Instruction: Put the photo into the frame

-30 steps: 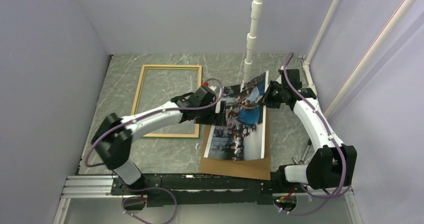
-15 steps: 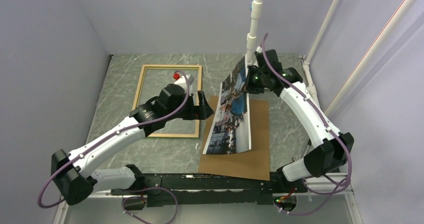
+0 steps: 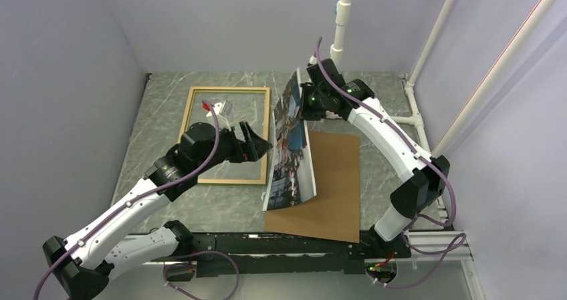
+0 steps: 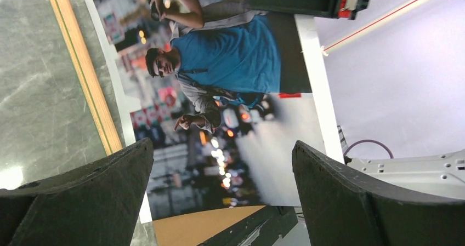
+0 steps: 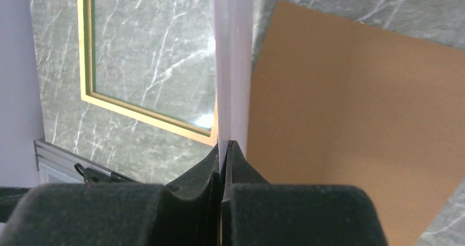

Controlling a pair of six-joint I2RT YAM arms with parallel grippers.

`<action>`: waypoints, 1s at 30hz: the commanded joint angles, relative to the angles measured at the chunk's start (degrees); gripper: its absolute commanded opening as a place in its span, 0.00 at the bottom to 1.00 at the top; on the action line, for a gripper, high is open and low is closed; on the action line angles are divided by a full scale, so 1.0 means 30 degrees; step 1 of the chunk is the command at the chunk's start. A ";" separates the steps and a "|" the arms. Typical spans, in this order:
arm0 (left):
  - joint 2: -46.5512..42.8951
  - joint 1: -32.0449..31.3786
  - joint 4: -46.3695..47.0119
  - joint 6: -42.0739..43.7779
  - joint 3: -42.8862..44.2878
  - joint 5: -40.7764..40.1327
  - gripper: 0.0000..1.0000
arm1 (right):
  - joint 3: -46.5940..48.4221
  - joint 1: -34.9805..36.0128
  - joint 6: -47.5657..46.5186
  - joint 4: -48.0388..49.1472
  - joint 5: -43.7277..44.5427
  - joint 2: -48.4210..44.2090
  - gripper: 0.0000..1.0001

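Note:
The photo (image 3: 289, 143), a street-scene print, stands almost on edge between the frame and the brown board, its near bottom edge resting on the board. My right gripper (image 3: 304, 103) is shut on its far top edge; in the right wrist view the print (image 5: 233, 59) shows edge-on between the closed fingers (image 5: 224, 147). The light wood frame (image 3: 227, 134) lies flat at the back left, also seen in the right wrist view (image 5: 148, 117). My left gripper (image 3: 257, 145) is open over the frame's right rail, facing the picture side (image 4: 230, 76) without touching it.
The brown backing board (image 3: 331, 186) lies flat right of the photo, reaching the front table edge, and shows in the right wrist view (image 5: 351, 120). A white pipe (image 3: 341, 19) stands at the back centre, another at the back right (image 3: 434, 33). Grey walls close in the sides.
My right gripper has swung the photo's top edge up and to the left, raising it from lying on the board to nearly upright. My left gripper drew back left, open.

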 commanded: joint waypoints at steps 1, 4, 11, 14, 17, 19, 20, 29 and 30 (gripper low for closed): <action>-0.0937 0.0387 0.0526 -0.0497 -0.0257 -0.0042 0.99 | 0.1172 0.0541 0.0627 0.0591 -0.0891 0.0723 0.05; -0.1457 0.0528 0.0248 -0.0613 -0.0372 -0.0159 0.99 | 0.0841 0.0658 0.1016 0.1409 -0.2029 0.0968 0.28; -0.2709 0.0978 -0.0536 -0.0827 -0.0824 -0.0506 0.99 | 0.0089 0.0646 0.2215 0.3800 -0.5256 0.1137 0.55; -0.3225 0.1192 -0.0637 -0.0951 -0.1040 -0.0506 0.99 | -0.0105 0.0651 0.2719 0.4557 -0.6410 0.1406 0.61; -0.3787 0.1325 -0.0513 -0.1018 -0.1451 -0.0512 0.99 | -0.0282 0.0641 0.2617 0.4532 -0.6452 0.1711 0.65; -0.4026 0.1517 -0.0061 -0.1207 -0.2077 -0.0507 0.99 | -0.0741 0.0655 0.2490 0.4651 -0.6321 0.1745 0.66; -0.4095 0.1660 0.0371 -0.1331 -0.2459 -0.0491 0.99 | -0.1108 0.0649 0.2475 0.4832 -0.6281 0.1702 0.66; -0.2507 0.2861 0.6472 -0.2837 -0.5715 0.3441 1.00 | -0.3352 0.0648 0.2615 0.5923 -0.6015 0.1569 0.68; -0.2052 0.2904 0.7278 -0.2941 -0.5961 0.3763 0.99 | -0.3375 0.0648 0.2568 0.5910 -0.5961 0.1655 0.68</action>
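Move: Standing up at its right long edge, the photo is held in the right fingers near the far end; its middle is about 6 cm back, 4 cm left and 10 cm below that hand. From the same hand the frame's middle lies about 23 cm left and level with it, the brown board's 14 cm back and 3 cm right, both some 22 cm down. The open left hand has the photo's middle about 4 cm ahead, 8 cm right and 14 cm below. Carrying the raised edge about 7 cm left towards the frame, the right hand opens its fingers along the way, lets go of the photo and rolls its left side up some 15 degrees, then sinks about 5 cm over the photo's white back. The left hand, wide open, gives way about 4 cm left and slightly up, then drops some 6 cm and comes back right a little. ##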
